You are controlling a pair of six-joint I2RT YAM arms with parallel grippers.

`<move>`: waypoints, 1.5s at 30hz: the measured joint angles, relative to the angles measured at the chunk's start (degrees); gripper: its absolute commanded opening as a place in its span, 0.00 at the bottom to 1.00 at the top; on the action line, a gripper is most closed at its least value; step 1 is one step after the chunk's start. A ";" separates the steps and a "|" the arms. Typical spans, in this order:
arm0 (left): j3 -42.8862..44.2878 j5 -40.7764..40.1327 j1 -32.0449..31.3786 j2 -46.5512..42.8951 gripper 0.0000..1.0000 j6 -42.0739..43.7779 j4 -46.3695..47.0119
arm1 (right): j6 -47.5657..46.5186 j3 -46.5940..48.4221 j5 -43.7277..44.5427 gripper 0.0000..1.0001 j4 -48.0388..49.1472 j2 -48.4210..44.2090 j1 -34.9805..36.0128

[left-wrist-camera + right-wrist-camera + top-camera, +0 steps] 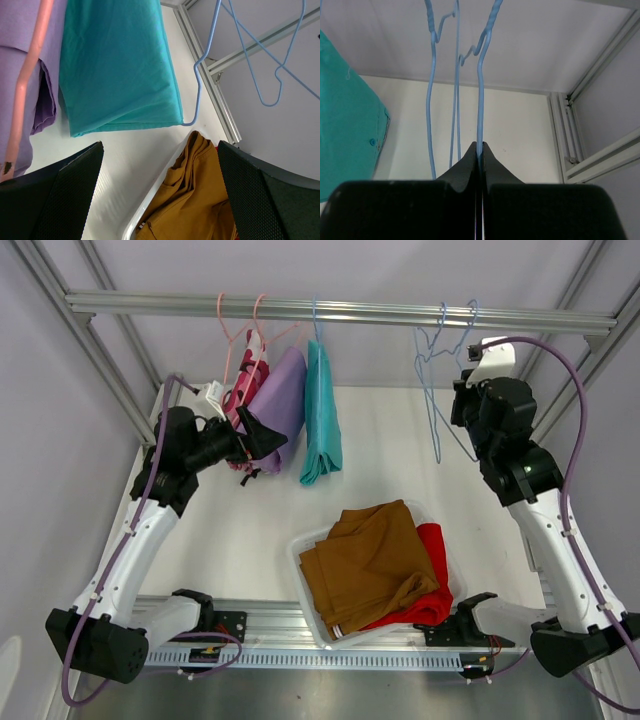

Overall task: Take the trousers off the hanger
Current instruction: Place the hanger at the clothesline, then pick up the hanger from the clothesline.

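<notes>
The pink camouflage trousers (248,370) and the lilac trousers (283,400) hang on pink hangers at the left of the rail (380,312). The teal trousers (322,425) hang on a blue hanger beside them. The mustard-brown trousers (370,560) and the red trousers (432,570) lie in a white bin (300,540). My left gripper (255,435) is open and empty against the lilac trousers' lower edge. In its wrist view, the gripper (159,150) frames the teal trousers (120,65) and the mustard-brown trousers (195,200). My right gripper (460,390) is shut on an empty blue hanger's wire (481,90).
Two empty blue hangers (435,390) hang at the right of the rail. The bin stands at the near middle of the white table. Aluminium frame posts (570,135) run along both sides and the back.
</notes>
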 measured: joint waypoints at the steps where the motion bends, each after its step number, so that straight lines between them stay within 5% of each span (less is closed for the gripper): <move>1: 0.00 0.02 0.00 0.00 0.99 0.00 0.00 | 0.04 -0.33 0.02 0.00 0.04 0.33 0.00; 7: -0.02 0.42 0.00 0.00 0.99 -0.02 0.00 | 1.20 -2.51 0.26 0.00 1.01 1.49 -0.11; 12: -0.07 0.59 0.00 0.02 0.99 -0.02 0.00 | 3.19 -6.32 0.57 0.18 2.62 1.25 -0.24; 14: -0.07 0.76 0.00 0.02 1.00 -0.02 0.02 | 4.04 -8.83 0.57 0.42 2.67 0.66 -0.26; 16: -0.07 0.76 0.00 0.02 0.99 -0.02 0.02 | 5.16 -10.84 0.57 0.54 2.54 0.09 -0.26; 20: -0.07 0.79 0.00 0.02 0.99 0.00 0.02 | 6.86 -13.27 0.61 0.67 1.73 -2.45 -0.26; 37: -0.07 0.63 0.00 -0.72 0.99 0.22 -0.02 | 13.25 -15.67 -4.24 0.74 -2.19 -20.70 -0.13; 45: -0.07 -0.76 0.09 -6.19 0.99 1.99 0.02 | 14.01 -11.21 -1.84 0.77 -4.11 -13.55 11.54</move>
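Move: The right hand holds the blue hanger by its side wire. The clothesline spot for its hook is about 5 cm ahead of the hand and 18 cm above, neither left nor right. The other blue hanger hangs some 5 cm ahead, 5 cm left and 5 cm higher; the teal trousers are about 3 cm ahead, 23 cm left and slightly lower. From the left hand that spot is roughly 10 cm ahead, 36 cm right and 28 cm up. The right fingers, still pinching the hanger's wire, lower it onto the clothesline and let go, opening to about three quarters as the hand sinks some 8 cm. The hand then draws back about 10 cm, rising part of the way and rolling its left side up, and swings left at the end. Late on, the open left hand lifts about 3 cm and eases back. ##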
